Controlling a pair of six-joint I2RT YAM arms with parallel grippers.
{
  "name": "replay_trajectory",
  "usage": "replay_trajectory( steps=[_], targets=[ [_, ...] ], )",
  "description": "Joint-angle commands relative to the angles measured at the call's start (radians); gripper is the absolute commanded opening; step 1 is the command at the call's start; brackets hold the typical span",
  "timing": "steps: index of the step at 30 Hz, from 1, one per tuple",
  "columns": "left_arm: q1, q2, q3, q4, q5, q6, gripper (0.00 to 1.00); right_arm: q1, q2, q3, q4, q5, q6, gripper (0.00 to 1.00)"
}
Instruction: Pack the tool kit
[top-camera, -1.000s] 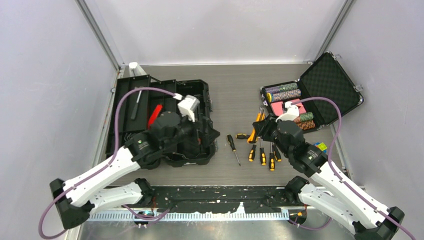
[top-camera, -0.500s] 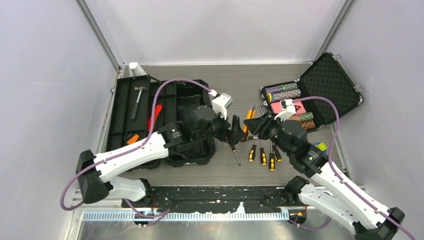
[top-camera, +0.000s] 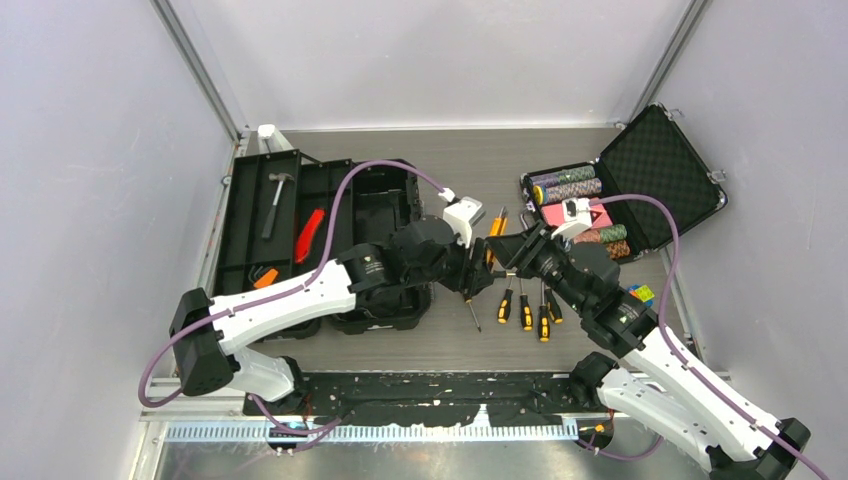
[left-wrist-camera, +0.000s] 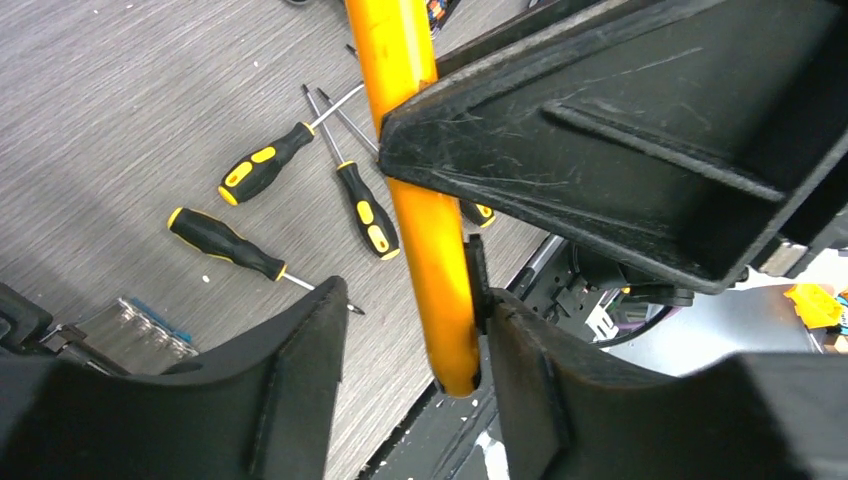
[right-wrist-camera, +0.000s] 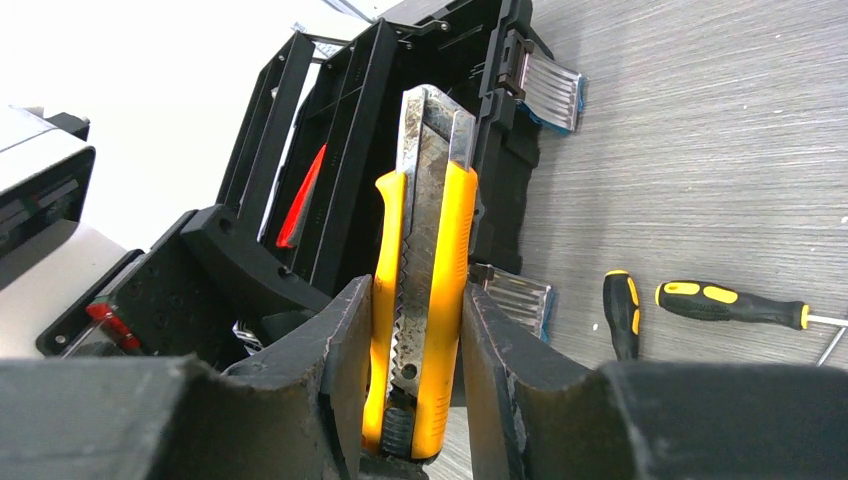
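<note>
A yellow utility knife (right-wrist-camera: 425, 250) stands upright in my right gripper (right-wrist-camera: 418, 295), which is shut on its handle end. The knife (top-camera: 493, 232) hangs above the table between both arms. My left gripper (left-wrist-camera: 410, 300) stands open around the knife's (left-wrist-camera: 430, 230) other end: one finger touches it, and a gap shows at the other finger (left-wrist-camera: 300, 350). The black tool kit box (top-camera: 300, 165) lies open at the left, with a hammer (top-camera: 275, 200) and red pliers (top-camera: 310, 232) in its tray. Several yellow-black screwdrivers (top-camera: 525, 305) lie on the table.
A foam-lined black case (top-camera: 650, 160) with poker chips lies open at the back right. One screwdriver (top-camera: 470, 305) lies apart, under the left gripper (top-camera: 478, 262). A small coloured block (top-camera: 640, 293) sits by the right arm. The box's blue latches (right-wrist-camera: 550, 85) face the screwdrivers.
My left arm swung right from over the tool kit box to the knife, and its jaws narrowed around it. The right gripper carried the knife up and left.
</note>
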Motion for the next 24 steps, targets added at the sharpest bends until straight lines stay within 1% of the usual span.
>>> replay_trajectory(
  steps=[1,4,6,8,10,11,12,13,14,15,16,18,22,24],
  targets=[
    [-0.007,-0.016,0.043,0.007,-0.007,0.015,0.50,0.000,0.005,-0.010,0.087,-0.022,0.024,0.06],
    [-0.008,-0.030,0.034,0.002,-0.021,0.017,0.36,-0.001,0.010,-0.015,0.094,-0.030,0.025,0.07],
    [-0.008,-0.043,0.027,-0.008,-0.038,0.024,0.24,0.000,0.012,-0.016,0.093,-0.032,0.025,0.09],
    [-0.007,-0.059,0.021,-0.031,-0.065,0.034,0.14,-0.001,0.011,-0.014,0.087,-0.032,0.021,0.13],
    [-0.007,-0.078,0.021,-0.072,-0.105,0.044,0.07,-0.001,0.008,-0.011,0.081,-0.029,0.012,0.22],
    [-0.007,-0.088,0.021,-0.099,-0.128,0.051,0.05,-0.001,0.006,-0.010,0.072,-0.027,0.003,0.33],
    [-0.007,-0.098,0.025,-0.129,-0.161,0.057,0.03,-0.002,0.003,-0.004,0.067,-0.020,-0.003,0.38],
    [-0.007,-0.110,0.029,-0.169,-0.200,0.062,0.02,-0.001,0.000,0.000,0.054,-0.015,-0.020,0.50],
    [-0.007,-0.121,0.034,-0.214,-0.241,0.066,0.01,-0.001,-0.004,0.010,0.043,0.002,-0.030,0.59],
    [-0.004,-0.133,0.042,-0.260,-0.288,0.070,0.00,-0.001,-0.009,0.014,0.018,0.013,-0.049,0.63],
    [-0.002,-0.144,0.048,-0.311,-0.331,0.076,0.00,-0.001,-0.018,0.023,-0.009,0.041,-0.061,0.68],
    [0.013,-0.171,0.057,-0.433,-0.418,0.075,0.00,-0.001,-0.035,0.034,-0.049,0.088,-0.102,0.73],
    [0.084,-0.213,0.050,-0.631,-0.543,0.048,0.00,-0.002,-0.075,0.041,-0.099,0.165,-0.154,0.76],
    [0.138,-0.236,0.032,-0.702,-0.566,0.031,0.00,-0.002,-0.092,0.040,-0.116,0.196,-0.172,0.77]
  ],
)
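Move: The yellow-handled tool, held in the right hand's fingers, has its middle about 5 cm ahead of the left hand point, 2 cm to its right and 3 cm above; its lower end is already between the left fingers. From the right hand, that middle is about 1 cm ahead and 1 cm above. From the left hand, the tool box's deep bay lies roughly 18 cm left, 10 cm ahead and 18 cm below, while a loose screwdriver lies on the table directly beneath, some 22 cm down. Staying almost in place, the left hand closes its fingers on the lower end of the yellow-handled tool while the right keeps its grip; the right then opens and backs off about 3 cm to its right. With the tool pinched, the left hand swings some 14 cm left and slightly forward over the box's deep bay, its wrist turning about 30 degrees so the fingers point more down and forward. ##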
